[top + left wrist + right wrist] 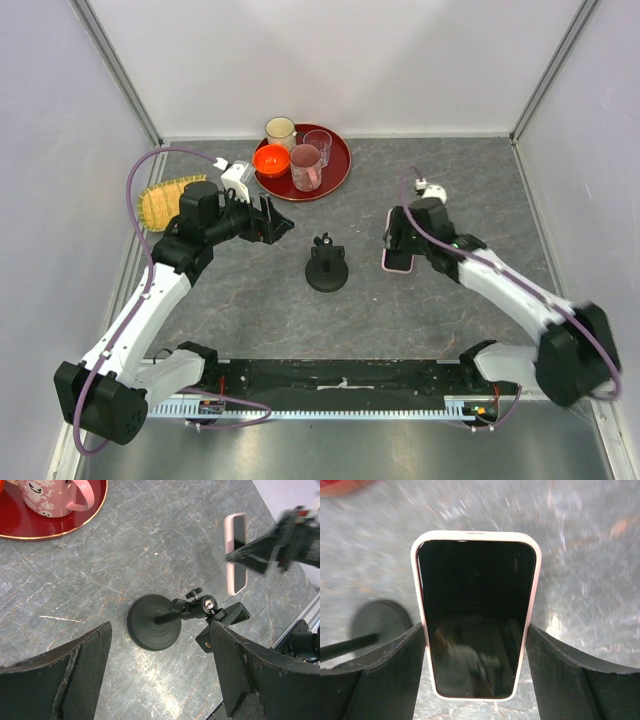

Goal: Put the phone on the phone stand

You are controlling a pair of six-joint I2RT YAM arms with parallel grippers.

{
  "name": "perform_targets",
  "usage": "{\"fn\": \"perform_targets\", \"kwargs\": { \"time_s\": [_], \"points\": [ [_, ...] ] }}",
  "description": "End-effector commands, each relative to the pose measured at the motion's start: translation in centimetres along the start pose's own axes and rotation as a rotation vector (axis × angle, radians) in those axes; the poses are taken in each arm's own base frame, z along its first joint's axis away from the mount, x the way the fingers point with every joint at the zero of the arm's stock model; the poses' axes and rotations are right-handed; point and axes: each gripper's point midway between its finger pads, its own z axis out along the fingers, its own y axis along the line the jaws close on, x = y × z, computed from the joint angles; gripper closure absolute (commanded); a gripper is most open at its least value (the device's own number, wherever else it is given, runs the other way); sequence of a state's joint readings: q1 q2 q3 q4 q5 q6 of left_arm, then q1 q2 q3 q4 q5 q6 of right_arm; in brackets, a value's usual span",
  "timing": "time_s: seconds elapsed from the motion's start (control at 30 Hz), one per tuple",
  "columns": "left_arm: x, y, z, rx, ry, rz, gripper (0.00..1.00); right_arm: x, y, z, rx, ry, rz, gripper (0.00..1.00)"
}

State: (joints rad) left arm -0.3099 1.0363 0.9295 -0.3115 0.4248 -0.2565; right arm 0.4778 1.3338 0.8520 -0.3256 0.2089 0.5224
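Observation:
The phone, black screen in a pale pink case, sits between the fingers of my right gripper, which is shut on its long edges. The right wrist view shows the phone filling the gap of that gripper, with both fingers touching the case. The black phone stand stands on its round base just left of the phone. In the left wrist view the stand shows its stem and clamp, and the phone lies beyond it. My left gripper is open and empty, left of the stand.
A red tray at the back holds cups and an orange bowl. A pink mug shows on it in the left wrist view. A woven yellow mat lies at the left wall. White walls enclose the grey table.

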Motion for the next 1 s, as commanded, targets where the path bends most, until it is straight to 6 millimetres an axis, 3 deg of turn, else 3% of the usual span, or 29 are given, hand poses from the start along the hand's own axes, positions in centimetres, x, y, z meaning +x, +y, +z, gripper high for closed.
{"fn": "perform_targets", "kwargs": {
  "time_s": [0.0,0.03,0.07,0.17,0.27,0.53,0.57,0.6,0.63,0.67,0.77,0.8,0.83,0.97],
  "points": [
    [-0.7,-0.8,-0.1,0.034,-0.026,-0.005,0.14,-9.9,3.5,-7.6,-0.273,-0.535,0.042,1.0],
    [-0.7,-0.7,0.0,0.032,-0.025,-0.007,0.14,-10.6,3.5,-9.1,-0.303,-0.601,0.022,1.0],
    [-0.7,-0.8,0.0,0.035,-0.024,-0.007,0.14,-11.9,3.4,-12.1,-0.345,-0.707,0.033,1.0],
    [-0.7,-0.9,0.0,0.047,-0.022,-0.008,0.14,-13.4,2.0,-14.6,-0.318,-0.834,0.072,1.0],
    [-0.8,-2.1,0.1,0.119,-0.029,0.002,0.14,-15.3,3.0,-16.3,-0.337,-0.842,0.054,1.0],
    [-2.9,-9.3,-0.9,0.447,-0.083,-0.002,0.14,-16.9,6.9,-18.5,-0.51,-0.763,0.107,1.0],
    [-3.7,-11.5,-1.2,0.49,-0.113,0.039,0.14,-17.1,7.6,-18.9,-0.547,-0.759,0.114,1.0],
    [-4.2,-12.5,-1.1,0.483,-0.133,0.06,0.14,-17.1,8.1,-19.1,-0.571,-0.746,0.108,1.0],
    [-5.9,-12.4,-0.5,0.394,-0.205,0.085,0.13,-16.7,9.0,-18.9,-0.608,-0.71,0.092,1.0],
    [-5.6,-14.4,-0.3,0.406,-0.21,0.109,0.12,-16.9,9.2,-19.4,-0.618,-0.699,0.095,1.0],
    [-5.9,-15.1,2.0,0.316,-0.231,0.138,0.11,-17.0,9.2,-19.7,-0.621,-0.673,0.17,1.0],
    [-5.2,-14.9,3.7,0.29,-0.199,0.148,0.11,-17.0,9.2,-19.9,-0.633,-0.665,0.201,1.0],
    [-5.7,-16.1,4.0,0.306,-0.203,0.155,0.11,-16.9,9.3,-20.3,-0.646,-0.662,0.213,1.0],
    [-5.4,-17.4,6.0,0.281,-0.192,0.184,0.1,-16.6,9.1,-20.8,-0.653,-0.651,0.232,1.0]
  ]
}}
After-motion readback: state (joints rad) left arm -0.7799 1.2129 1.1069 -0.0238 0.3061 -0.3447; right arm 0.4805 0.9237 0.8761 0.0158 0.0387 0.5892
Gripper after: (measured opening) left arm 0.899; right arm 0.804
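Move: About 17 cm to the left of the right hand and 2 cm nearer the robot stands the phone stand, its middle some 3 cm lower; the right hand holds the phone. The red tray is roughly 29 cm farther out and 27 cm left of that hand, 9 cm lower. From the empty left hand, the phone lies about 26 cm right, 3 cm ahead and 14 cm below; the stand is 8 cm right, 1 cm back, 17 cm below. Raising the already lifted phone some 23 cm, the right hand swings its fingers up by about 40 degrees, then rolls its left side up and eases about 5 cm left; it keeps its pinch on the long edges. The left hand sets off later, sweeping right and rising with open fingers towards the phone, turning about 20 degrees clockwise and drawing back slightly. ##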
